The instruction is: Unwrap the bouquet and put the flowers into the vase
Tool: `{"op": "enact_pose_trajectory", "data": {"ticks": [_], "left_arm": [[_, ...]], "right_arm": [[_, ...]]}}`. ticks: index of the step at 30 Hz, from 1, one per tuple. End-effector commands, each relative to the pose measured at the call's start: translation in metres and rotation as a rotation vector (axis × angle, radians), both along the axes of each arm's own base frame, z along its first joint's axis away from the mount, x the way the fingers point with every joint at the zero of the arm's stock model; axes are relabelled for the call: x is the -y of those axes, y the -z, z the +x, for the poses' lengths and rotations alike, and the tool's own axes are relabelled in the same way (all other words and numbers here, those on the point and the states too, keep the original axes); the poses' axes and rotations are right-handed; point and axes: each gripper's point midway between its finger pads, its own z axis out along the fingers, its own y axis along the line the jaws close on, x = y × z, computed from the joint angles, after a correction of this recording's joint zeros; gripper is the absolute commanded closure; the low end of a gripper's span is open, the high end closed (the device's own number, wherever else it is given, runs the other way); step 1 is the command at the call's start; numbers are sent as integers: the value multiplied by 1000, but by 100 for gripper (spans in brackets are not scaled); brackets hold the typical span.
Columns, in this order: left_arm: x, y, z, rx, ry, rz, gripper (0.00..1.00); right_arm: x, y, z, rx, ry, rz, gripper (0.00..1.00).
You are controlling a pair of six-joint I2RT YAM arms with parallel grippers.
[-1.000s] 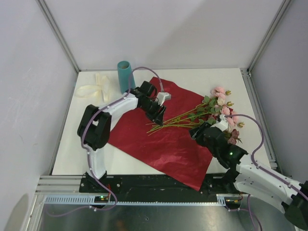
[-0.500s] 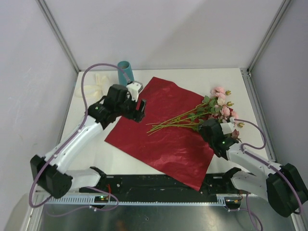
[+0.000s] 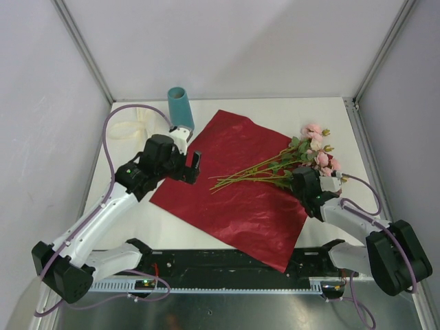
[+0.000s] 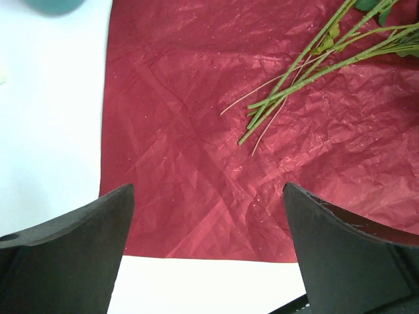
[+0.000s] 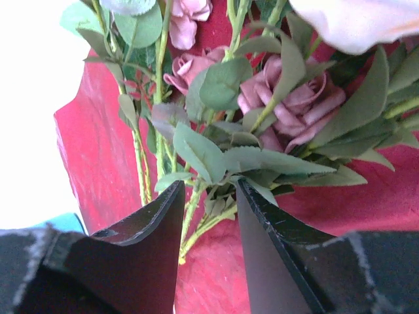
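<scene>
The bouquet's dark red wrapping paper [image 3: 234, 192] lies spread flat on the white table. The flowers [image 3: 311, 146] lie loose across its right corner, pink blooms to the right and green stems [image 3: 242, 177] pointing left. The teal vase [image 3: 180, 106] stands upright at the back left. My left gripper [image 3: 190, 167] hovers over the paper's left edge, wide open and empty [image 4: 208, 190]; the stem ends [image 4: 281, 91] lie ahead of it. My right gripper [image 3: 297, 176] sits low at the leafy stems just below the blooms. Its jaws [image 5: 208, 190] stand open astride a few stems [image 5: 200, 219].
A cream ribbon [image 3: 129, 128] lies on the table left of the vase. The vase's base [image 4: 55, 5] shows at the top left of the left wrist view. Metal frame posts and pale walls enclose the table on three sides.
My left arm has pulled back leftward from the stem ends and its jaws have opened wide. My right gripper has moved in onto the stems under the blooms, its jaws narrowing slightly.
</scene>
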Motion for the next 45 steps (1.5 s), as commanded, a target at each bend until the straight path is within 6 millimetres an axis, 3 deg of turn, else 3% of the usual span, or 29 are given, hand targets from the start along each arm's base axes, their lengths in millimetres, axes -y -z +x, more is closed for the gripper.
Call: {"op": "enact_pose_trajectory", "data": {"ticks": [1, 12, 21, 28, 40, 45], "left_arm": [[10, -12, 2, 34, 16, -58, 0], [7, -13, 4, 48, 0, -54, 0], [6, -12, 4, 47, -10, -57, 0], [6, -13, 4, 51, -12, -61, 0], [5, -13, 4, 55, -15, -63, 0], [5, -14, 4, 58, -18, -64, 0]], "right_arm": [[11, -11, 19, 67, 74, 20, 58], [18, -6, 24, 59, 97, 25, 72], [21, -13, 26, 78, 101, 19, 98], [16, -27, 20, 108, 73, 9, 100], [3, -84, 6, 223, -48, -94, 100], [-3, -72, -5, 163, -115, -121, 100]]}}
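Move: The rose stem that the right hand closes on, among the bouquet's leaves, lies only about 2 cm ahead, 2 cm to its right and 1 cm below it. The pink rose heads are some 7 cm ahead and 10 cm to the right; the cut stem ends lie about 28 cm to the left and 4 cm back. From the idle left hand the same stem is roughly 36 cm to the right, 5 cm ahead and 15 cm below. Right fingers, half open at first, ease about 2 cm forward and to the right in among the leaves and shut fully, pinching one thin stem just behind the blooms. The hand then lifts it some 7 cm off the red paper, drifting back about 2 cm and to the left, fingertips tilting up roughly 10 degrees. ##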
